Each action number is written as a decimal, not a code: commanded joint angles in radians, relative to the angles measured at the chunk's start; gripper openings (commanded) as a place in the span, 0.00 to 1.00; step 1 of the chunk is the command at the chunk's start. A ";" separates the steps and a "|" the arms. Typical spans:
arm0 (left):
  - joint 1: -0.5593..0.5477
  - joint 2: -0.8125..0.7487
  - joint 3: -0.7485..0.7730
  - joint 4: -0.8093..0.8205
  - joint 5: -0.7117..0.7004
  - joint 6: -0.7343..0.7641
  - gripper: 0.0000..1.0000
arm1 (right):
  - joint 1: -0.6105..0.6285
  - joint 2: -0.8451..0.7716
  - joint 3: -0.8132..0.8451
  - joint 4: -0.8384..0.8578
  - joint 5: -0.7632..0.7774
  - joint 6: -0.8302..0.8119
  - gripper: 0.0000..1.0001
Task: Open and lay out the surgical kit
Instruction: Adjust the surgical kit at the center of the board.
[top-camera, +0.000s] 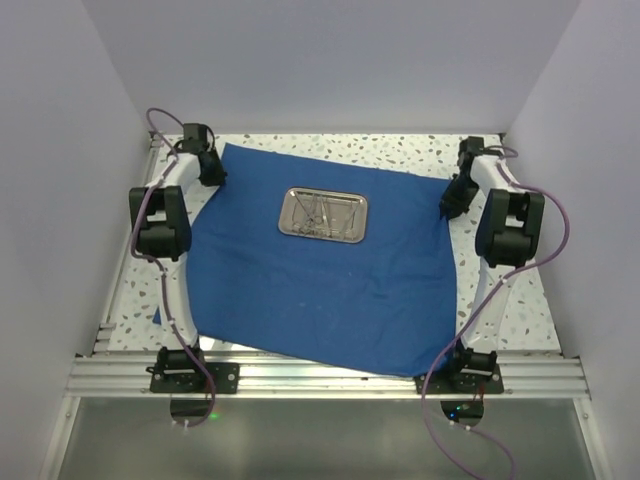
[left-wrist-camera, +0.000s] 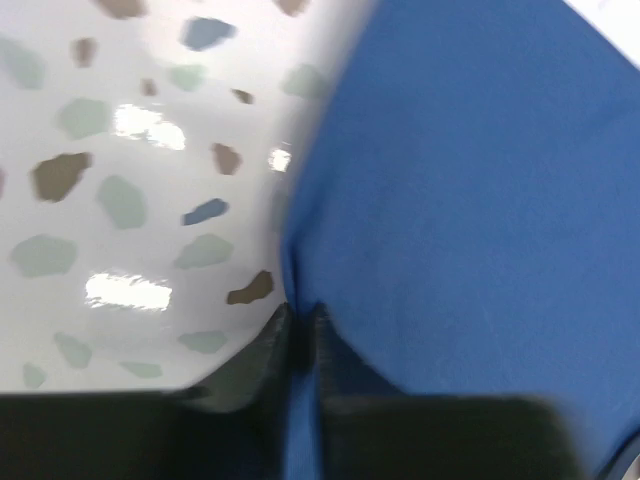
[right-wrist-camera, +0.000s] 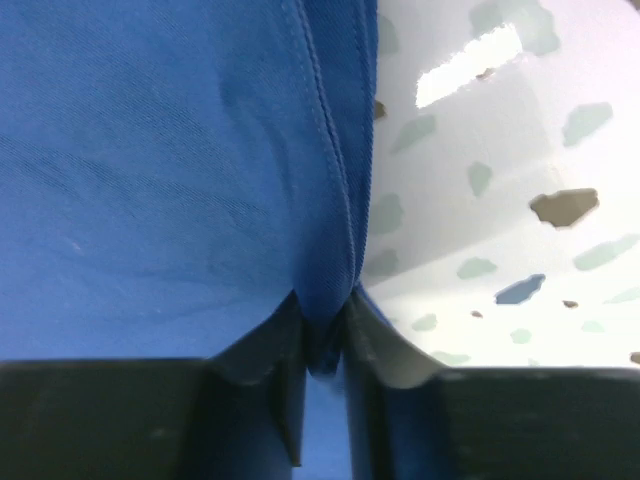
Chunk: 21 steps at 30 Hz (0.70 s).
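Note:
The royal-blue cloth wrap (top-camera: 330, 280) lies spread as a large sheet over the speckled table. A small shiny steel tray (top-camera: 322, 214) rests on its far middle, with thin silver instruments inside it. My left gripper (top-camera: 212, 172) is at the sheet's far left edge. In the left wrist view my left gripper (left-wrist-camera: 300, 315) is shut on the cloth wrap (left-wrist-camera: 470, 200), with a strip of cloth running between its jaws. My right gripper (top-camera: 452, 203) is at the sheet's right edge. The right wrist view shows my right gripper (right-wrist-camera: 325, 305) pinching the hemmed edge of the cloth wrap (right-wrist-camera: 150, 170).
The white speckled table (top-camera: 400, 152) shows around the sheet at the back and sides. An aluminium rail (top-camera: 320, 375) runs along the near edge, and the sheet's front corner hangs over it. Pale walls (top-camera: 60, 200) close in left, right and behind.

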 joint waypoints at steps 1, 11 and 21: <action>-0.026 0.081 0.023 -0.072 0.113 0.015 0.00 | 0.000 0.093 0.047 0.077 -0.070 0.021 0.18; 0.033 0.066 0.159 -0.106 -0.008 -0.109 0.00 | 0.036 0.339 0.588 -0.056 -0.107 0.053 0.00; 0.073 -0.073 0.021 -0.068 -0.226 -0.172 0.00 | 0.033 0.319 0.547 -0.032 -0.027 0.056 0.00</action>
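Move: At the cloth's left edge, the left hand already has the fabric between its half-open fingers; the cloth's far left corner is about 14 cm ahead and 1 cm right, and the tray's middle some 14 cm back and 28 cm right, 1 cm lower. The right hand has the right edge between its fingers, with the far right corner about 13 cm ahead and 2 cm right, and the tray 1 cm back, 33 cm left, 1 cm lower. Pinching the cloth's side edges shut first, both hands then straighten it: the right drags its edge forward about 12 cm and slightly left, low over the board, its fingertips swinging some 13 degrees outward. The left eases about 1 cm right, then draws its edge roughly 5 cm left, turning counter-clockwise. Both keep their pinch. ##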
